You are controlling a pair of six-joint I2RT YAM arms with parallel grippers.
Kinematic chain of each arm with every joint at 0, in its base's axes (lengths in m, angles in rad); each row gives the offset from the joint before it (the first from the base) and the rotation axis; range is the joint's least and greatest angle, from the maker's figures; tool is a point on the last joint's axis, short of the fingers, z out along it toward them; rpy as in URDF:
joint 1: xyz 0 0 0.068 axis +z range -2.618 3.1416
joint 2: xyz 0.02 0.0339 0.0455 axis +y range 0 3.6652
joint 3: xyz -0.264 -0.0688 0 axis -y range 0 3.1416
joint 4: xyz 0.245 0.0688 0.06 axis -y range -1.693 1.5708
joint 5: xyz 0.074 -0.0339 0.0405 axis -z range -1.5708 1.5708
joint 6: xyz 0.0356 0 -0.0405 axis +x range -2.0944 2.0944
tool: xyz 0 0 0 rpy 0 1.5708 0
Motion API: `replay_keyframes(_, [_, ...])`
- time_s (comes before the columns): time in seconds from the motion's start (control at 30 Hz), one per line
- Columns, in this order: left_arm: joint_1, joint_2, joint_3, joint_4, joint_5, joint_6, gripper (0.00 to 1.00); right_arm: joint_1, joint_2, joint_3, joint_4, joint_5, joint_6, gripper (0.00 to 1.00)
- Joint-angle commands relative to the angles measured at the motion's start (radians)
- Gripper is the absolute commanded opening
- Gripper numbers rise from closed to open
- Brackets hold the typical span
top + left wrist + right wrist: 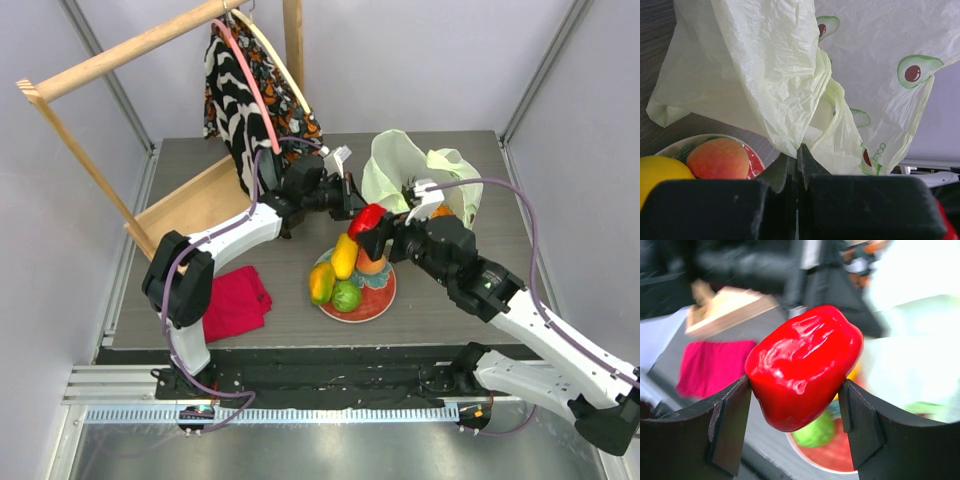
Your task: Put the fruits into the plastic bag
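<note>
My right gripper [372,228] is shut on the glossy red pepper [366,219], held above the red plate [385,297]; it fills the right wrist view [805,365] between the fingers [730,425]. On the plate lie two yellow mangoes [344,255], a peach [371,263] and a green round fruit [346,296]. My left gripper [352,198] is shut on an edge of the pale yellow-green plastic bag [400,170], holding it up; the bag [790,75] hangs over the peach [717,157] in the left wrist view. Something orange [442,211] shows inside the bag.
A red folded cloth [236,300] lies front left. A wooden rack [130,45] with a black-and-white patterned garment [235,90] stands at the back left. The table's right side [500,220] is beyond the bag.
</note>
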State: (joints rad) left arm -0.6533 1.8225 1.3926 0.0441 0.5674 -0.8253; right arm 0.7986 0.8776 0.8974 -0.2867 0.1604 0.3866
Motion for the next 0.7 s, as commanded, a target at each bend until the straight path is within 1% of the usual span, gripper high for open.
replay_keyframes(0.0, [0.007, -0.025, -0.004, 0.002, 0.005, 0.022, 0.00, -0.102, -0.031, 0.071, 0.005, 0.051, -0.018, 0.01])
replay_keyframes(0.03, [0.007, -0.023, -0.003, 0.002, 0.006, 0.022, 0.00, -0.145, -0.031, 0.075, -0.002, 0.050, -0.017, 0.01])
replay_keyframes(0.27, [0.006, -0.032, -0.007, 0.002, 0.006, 0.025, 0.00, -0.286, -0.022, 0.072, -0.025, 0.086, 0.012, 0.01])
replay_keyframes(0.4, [0.007, -0.034, -0.007, 0.000, 0.006, 0.026, 0.00, -0.321, -0.003, 0.078, -0.029, 0.132, 0.012, 0.01])
replay_keyframes(0.53, [0.007, -0.035, -0.009, -0.001, 0.008, 0.029, 0.00, -0.358, 0.008, 0.093, -0.031, 0.130, 0.015, 0.01])
replay_keyframes(0.67, [0.007, -0.035, -0.010, -0.001, 0.009, 0.028, 0.00, -0.395, 0.043, 0.112, -0.068, 0.174, -0.006, 0.01])
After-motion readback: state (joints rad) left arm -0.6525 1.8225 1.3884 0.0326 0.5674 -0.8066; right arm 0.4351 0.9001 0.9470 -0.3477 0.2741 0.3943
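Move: My right hand already holds the red pepper above the plate. The middle of the bag's open mouth lies about 15 cm to its right, 9 cm ahead and some 6 cm lower, the pineapple inside about 20 cm right, 9 ahead and 20 down. The peach is 20 cm below, 3 cm right and 1 back. From my left hand the mouth's middle is about 13 cm right and 5 ahead, roughly level. I swing the pepper level to the right and forward, about 12 cm and 7 cm, from over the peach to the bag's open mouth, fast at first and then slowing. My right wrist turns clockwise nearly 30 degrees on the way, fingers keeping their hold, while my shut left fingers stay put and keep pinching the bag's near-left rim. ##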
